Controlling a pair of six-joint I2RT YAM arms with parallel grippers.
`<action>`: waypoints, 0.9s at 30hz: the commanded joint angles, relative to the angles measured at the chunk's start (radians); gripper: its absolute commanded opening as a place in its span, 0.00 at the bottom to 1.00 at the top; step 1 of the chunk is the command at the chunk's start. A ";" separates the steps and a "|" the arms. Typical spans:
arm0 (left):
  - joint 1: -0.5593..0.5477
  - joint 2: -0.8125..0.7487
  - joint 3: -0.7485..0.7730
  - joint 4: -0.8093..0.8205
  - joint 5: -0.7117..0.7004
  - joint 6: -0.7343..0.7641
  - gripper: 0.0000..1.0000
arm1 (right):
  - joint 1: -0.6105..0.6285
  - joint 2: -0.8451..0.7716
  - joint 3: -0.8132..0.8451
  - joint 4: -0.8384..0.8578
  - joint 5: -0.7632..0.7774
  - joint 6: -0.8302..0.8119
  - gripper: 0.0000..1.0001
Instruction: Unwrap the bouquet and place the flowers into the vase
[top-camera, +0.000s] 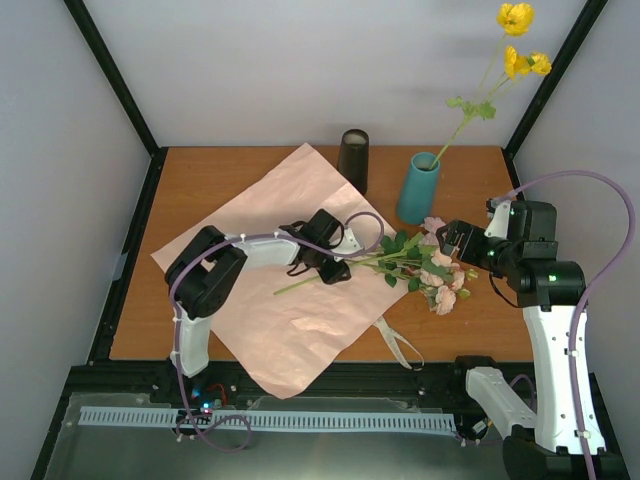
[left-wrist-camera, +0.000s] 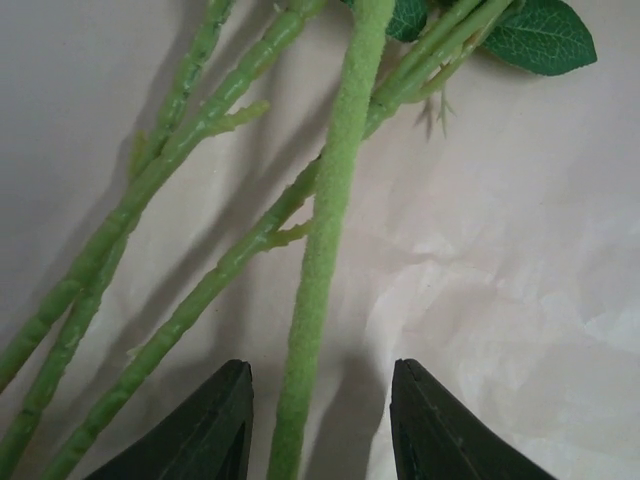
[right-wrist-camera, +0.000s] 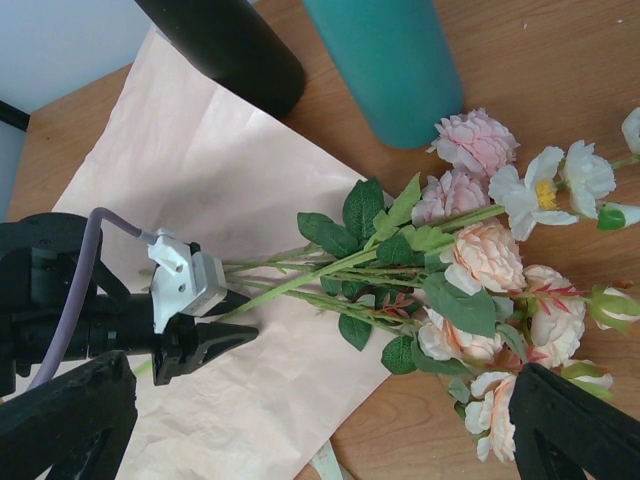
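Note:
The bouquet lies unwrapped: its pink paper (top-camera: 270, 290) is spread flat on the table. The flowers (top-camera: 425, 265) lie across the paper's right corner, heads (right-wrist-camera: 490, 260) on the wood and stems (right-wrist-camera: 300, 275) on the paper. A teal vase (top-camera: 418, 188) holds yellow flowers (top-camera: 516, 45). My left gripper (top-camera: 335, 265) is low over the stem ends. It is open, with one fuzzy green stem (left-wrist-camera: 325, 230) running between its fingers (left-wrist-camera: 215, 430) and a gap on both sides. My right gripper (top-camera: 455, 240) is wide open above the flower heads, with nothing held in it.
A dark cylinder (top-camera: 353, 160) stands just left of the vase, at the paper's far corner. The beige ribbon (top-camera: 400, 345) lies loose near the front table edge. The left arm's elbow (top-camera: 205, 270) rises over the paper's left part.

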 joint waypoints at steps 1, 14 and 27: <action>-0.005 -0.034 -0.005 0.040 -0.013 -0.021 0.40 | 0.003 -0.014 0.000 -0.015 -0.001 -0.005 1.00; -0.015 -0.077 -0.026 0.129 -0.029 -0.065 0.00 | 0.003 -0.035 0.007 -0.025 -0.001 -0.004 1.00; -0.024 -0.296 -0.088 0.054 0.110 -0.028 0.00 | 0.003 -0.112 -0.005 0.014 0.030 0.042 1.00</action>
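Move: The white flower's fuzzy green stem already lies between the left hand's open fingers, about 1 cm ahead of the hand point and 1 cm below it. The pink roses' heads are some 21 cm to the right and about level fore and aft, the teal vase roughly 17 cm ahead and 15 cm right, and the cream ribbon about 16 cm back and 12 cm right. From the right hand, the gripped stretch of stem lies some 20 cm left, 6 cm ahead and 27 cm below. The left hand edges about 1 cm forward to centre the white flower's green stem between its fingers and shuts them, pinching the stem just above the wrapping paper. Keeping that pinch, it then goes almost straight up about 8 cm, ever faster, away from the paper and the rose stems, easing some 2 cm back on the way and tipping its fingers about 10 degrees more towards the roses on its right. ##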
